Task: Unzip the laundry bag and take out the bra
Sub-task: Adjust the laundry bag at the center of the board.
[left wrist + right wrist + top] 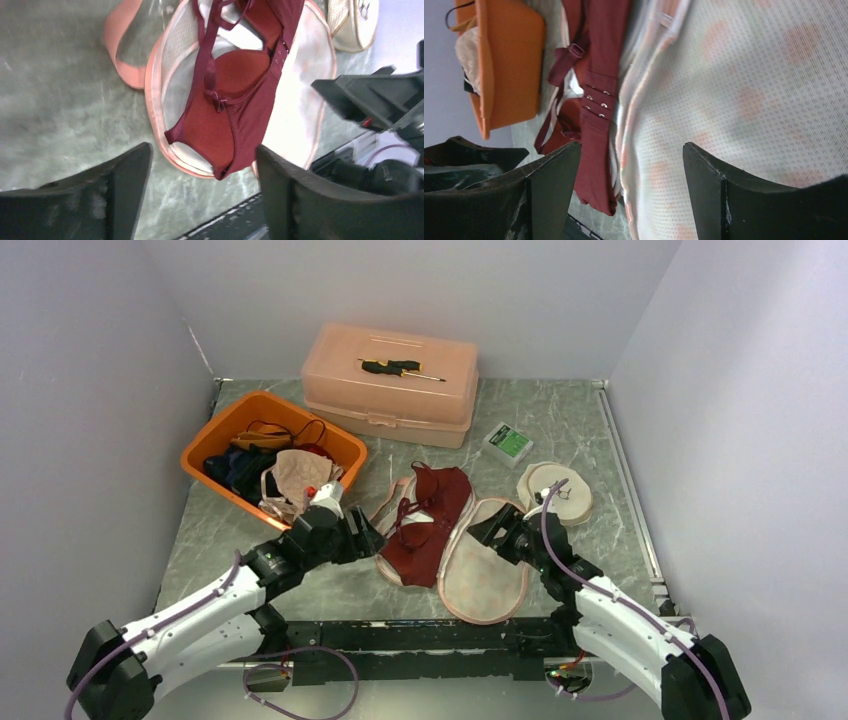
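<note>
The laundry bag (487, 580) lies unzipped and spread flat in two pink-rimmed mesh halves near the table's front. The dark red bra (425, 520) lies across the left half, its straps toward the back. My left gripper (366, 536) hovers just left of the bra, open and holding nothing. In the left wrist view the bra (235, 100) and the bag (305, 85) sit beyond the left gripper (202, 185). My right gripper (492, 528) is open above the right half. The right wrist view shows the mesh bag (749, 100) and the bra (596, 125) under the right gripper (631, 185).
An orange bin (205, 452) of clothes stands at the left. A pink toolbox (390, 383) with a screwdriver (400, 368) on top is at the back. A green box (508, 443) and a small round mesh pouch (555, 490) lie at the right.
</note>
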`<action>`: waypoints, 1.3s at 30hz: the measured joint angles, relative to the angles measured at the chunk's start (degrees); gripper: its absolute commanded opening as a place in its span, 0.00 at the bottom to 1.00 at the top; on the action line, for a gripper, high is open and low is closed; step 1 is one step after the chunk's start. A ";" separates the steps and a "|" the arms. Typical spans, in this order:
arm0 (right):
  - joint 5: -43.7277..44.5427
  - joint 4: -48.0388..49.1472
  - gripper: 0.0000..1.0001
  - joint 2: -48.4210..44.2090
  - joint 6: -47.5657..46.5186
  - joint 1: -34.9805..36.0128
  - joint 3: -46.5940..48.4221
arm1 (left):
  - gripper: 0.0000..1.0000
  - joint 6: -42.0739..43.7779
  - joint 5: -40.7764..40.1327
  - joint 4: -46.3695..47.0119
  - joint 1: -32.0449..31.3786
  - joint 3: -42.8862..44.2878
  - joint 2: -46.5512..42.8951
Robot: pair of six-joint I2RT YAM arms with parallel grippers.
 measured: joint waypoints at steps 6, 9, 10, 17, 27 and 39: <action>-0.02 0.24 0.79 -2.03 -3.28 -0.04 1.62 | 0.95 5.07 -2.45 -7.13 0.02 12.41 8.04; -0.33 0.00 0.79 -2.71 -4.35 -0.04 1.66 | 0.95 8.20 -2.16 -6.71 0.79 18.14 17.03; -0.46 -0.22 0.79 -3.02 -4.63 -0.04 1.66 | 0.95 8.94 -1.95 -6.34 1.22 19.23 19.34; -1.27 -1.22 0.79 -6.99 -5.88 -0.04 1.66 | 0.95 11.54 2.19 -3.17 6.69 22.49 31.76; -1.90 6.45 0.75 5.27 -4.28 -0.13 1.62 | 0.95 11.28 8.11 4.76 7.87 20.37 35.60; -2.60 18.86 0.74 26.08 -1.88 -1.20 5.79 | 0.95 6.56 10.86 9.75 4.72 12.98 33.99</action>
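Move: The half of the laundry bag holding the bra has its middle about 9 cm right of the left hand, 4 cm ahead and 8 cm below; the orange bin is some 19 cm to that hand's left and 18 cm ahead. From the right hand, the far end of the bag's empty flap is about 6 cm ahead, 1 cm left and 6 cm below. The bra is 11 cm left and 2 cm ahead, the round pouch 13 cm right and 9 cm ahead. Up and forward first, the left hand arcs some 9 cm out as its fingers spread wide, then sinks and draws back about 4 cm while easing right, ending low over the bag's left rim with the fingers tipped down slightly. The right hand lifts a little, then goes forward and down towards the flap's far end, fingers still open. Neither hand's contact with the bag is clear. ##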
